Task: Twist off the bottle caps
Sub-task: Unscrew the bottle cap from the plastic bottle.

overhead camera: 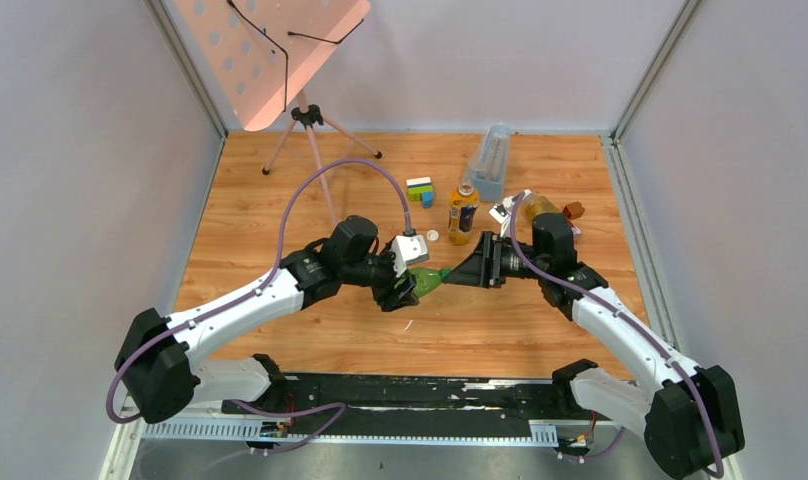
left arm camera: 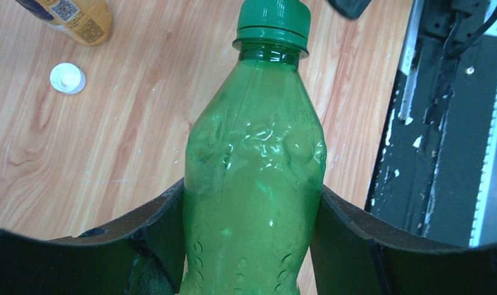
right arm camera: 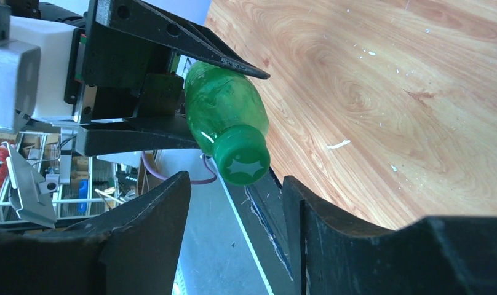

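Observation:
My left gripper (left arm camera: 253, 206) is shut on the body of the green bottle (left arm camera: 255, 166), holding it above the table with its neck towards the right arm. The green cap (right arm camera: 241, 161) sits on the bottle's neck. My right gripper (right arm camera: 237, 178) is open, its jaws standing apart on either side of the cap without touching it. In the top view the two grippers meet mid-table, the left gripper (overhead camera: 408, 287) on the green bottle (overhead camera: 426, 281) and the right gripper (overhead camera: 454, 274) at the cap. An uncapped amber bottle with a yellow label (overhead camera: 462, 211) stands behind, a loose white cap (overhead camera: 433, 236) beside it.
A second amber bottle (overhead camera: 540, 206) lies behind the right arm, next to a reddish-brown block (overhead camera: 574, 210). A tall clear bluish container (overhead camera: 490, 160) and toy bricks (overhead camera: 420, 190) stand at the back. A tripod (overhead camera: 308, 125) with a pink board is at the back left.

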`<control>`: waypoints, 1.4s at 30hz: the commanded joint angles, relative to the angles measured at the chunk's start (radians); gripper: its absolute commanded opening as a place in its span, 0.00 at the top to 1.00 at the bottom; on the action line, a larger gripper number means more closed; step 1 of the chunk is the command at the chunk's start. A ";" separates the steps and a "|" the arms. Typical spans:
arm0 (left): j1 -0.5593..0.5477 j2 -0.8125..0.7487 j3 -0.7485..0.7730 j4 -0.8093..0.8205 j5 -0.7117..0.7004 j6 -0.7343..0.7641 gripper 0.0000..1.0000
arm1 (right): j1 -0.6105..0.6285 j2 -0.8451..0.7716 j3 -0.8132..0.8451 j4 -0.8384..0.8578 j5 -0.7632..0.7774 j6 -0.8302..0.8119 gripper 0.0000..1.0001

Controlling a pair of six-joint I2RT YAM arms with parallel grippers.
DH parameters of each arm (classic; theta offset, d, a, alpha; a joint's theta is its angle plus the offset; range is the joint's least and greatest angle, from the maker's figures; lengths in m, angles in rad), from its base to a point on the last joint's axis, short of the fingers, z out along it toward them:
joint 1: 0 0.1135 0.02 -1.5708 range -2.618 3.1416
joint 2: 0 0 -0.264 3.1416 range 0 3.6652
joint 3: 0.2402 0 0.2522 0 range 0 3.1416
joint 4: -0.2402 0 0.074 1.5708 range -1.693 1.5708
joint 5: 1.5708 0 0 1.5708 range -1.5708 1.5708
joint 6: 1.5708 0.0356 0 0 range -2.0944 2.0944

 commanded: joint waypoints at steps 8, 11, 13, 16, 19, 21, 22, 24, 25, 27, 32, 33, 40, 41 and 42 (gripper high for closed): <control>-0.023 -0.078 -0.002 -0.037 -0.043 0.128 1.00 | 0.004 0.005 0.018 0.038 -0.013 0.020 0.47; -0.026 -0.077 -0.001 -0.028 -0.038 0.127 1.00 | 0.006 0.023 -0.014 0.151 -0.041 0.086 0.46; -0.029 -0.071 0.001 -0.023 -0.036 0.127 1.00 | 0.010 0.037 -0.030 0.222 -0.067 0.136 0.47; -0.033 -0.061 0.003 -0.025 -0.037 0.127 1.00 | 0.014 0.047 -0.032 0.243 -0.058 0.150 0.52; -0.037 -0.063 -0.001 -0.022 -0.046 0.122 1.00 | 0.014 0.047 -0.033 0.234 -0.055 0.143 0.61; -0.036 -0.066 -0.006 -0.017 -0.047 0.117 1.00 | 0.014 0.048 -0.036 0.233 -0.068 0.138 0.66; -0.036 -0.066 -0.006 -0.015 -0.047 0.114 1.00 | 0.015 0.049 -0.036 0.227 -0.072 0.131 0.70; -0.037 -0.062 -0.006 -0.013 -0.046 0.110 1.00 | 0.023 0.051 -0.032 0.214 -0.083 0.110 0.76; -0.038 -0.060 -0.004 -0.011 -0.045 0.108 1.00 | 0.028 0.052 -0.029 0.204 -0.087 0.092 0.76; -0.038 -0.056 -0.004 -0.005 -0.041 0.104 1.00 | 0.042 0.060 -0.015 0.175 -0.082 0.058 0.82; -0.039 -0.054 -0.003 0.020 -0.005 0.092 1.00 | 0.074 0.052 -0.006 0.167 -0.081 -0.042 0.96; -0.039 -0.056 -0.003 0.025 0.012 0.090 1.00 | 0.079 0.045 -0.007 0.166 -0.073 -0.077 0.99; -0.039 -0.082 0.004 0.026 0.136 0.084 1.00 | 0.098 -0.081 -0.081 0.280 -0.070 -0.260 1.00; -0.038 -0.084 0.006 0.026 0.145 0.080 1.00 | 0.101 -0.096 -0.090 0.291 -0.070 -0.279 1.00; -0.038 -0.088 0.009 0.026 0.164 0.078 1.00 | 0.104 -0.111 -0.097 0.298 -0.071 -0.298 1.00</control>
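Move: Between the right hand's open fingers, just past its hand point, sits the green bottle's cap, about 2 cm to the left, 1 cm farther out and 1 cm higher. From that hand the loose white cap lies some 17 cm ahead, 5 cm left and 18 cm down; the orange bottle's middle is about 18 cm ahead, 1 cm right and 8 cm below. For the left hand, already gripping the green bottle, its cap is about 8 cm right, 2 cm ahead and 4 cm up. Edging about 1.5 cm left onto the green cap, the right hand closes its parted fingers and pinches the cap, then rolls some 15 degrees counter-clockwise about its finger line, as seen looking from that hand towards the cap. The left hand keeps its grip on the bottle, and both hands draw back roughly 2 cm together towards the bases. ##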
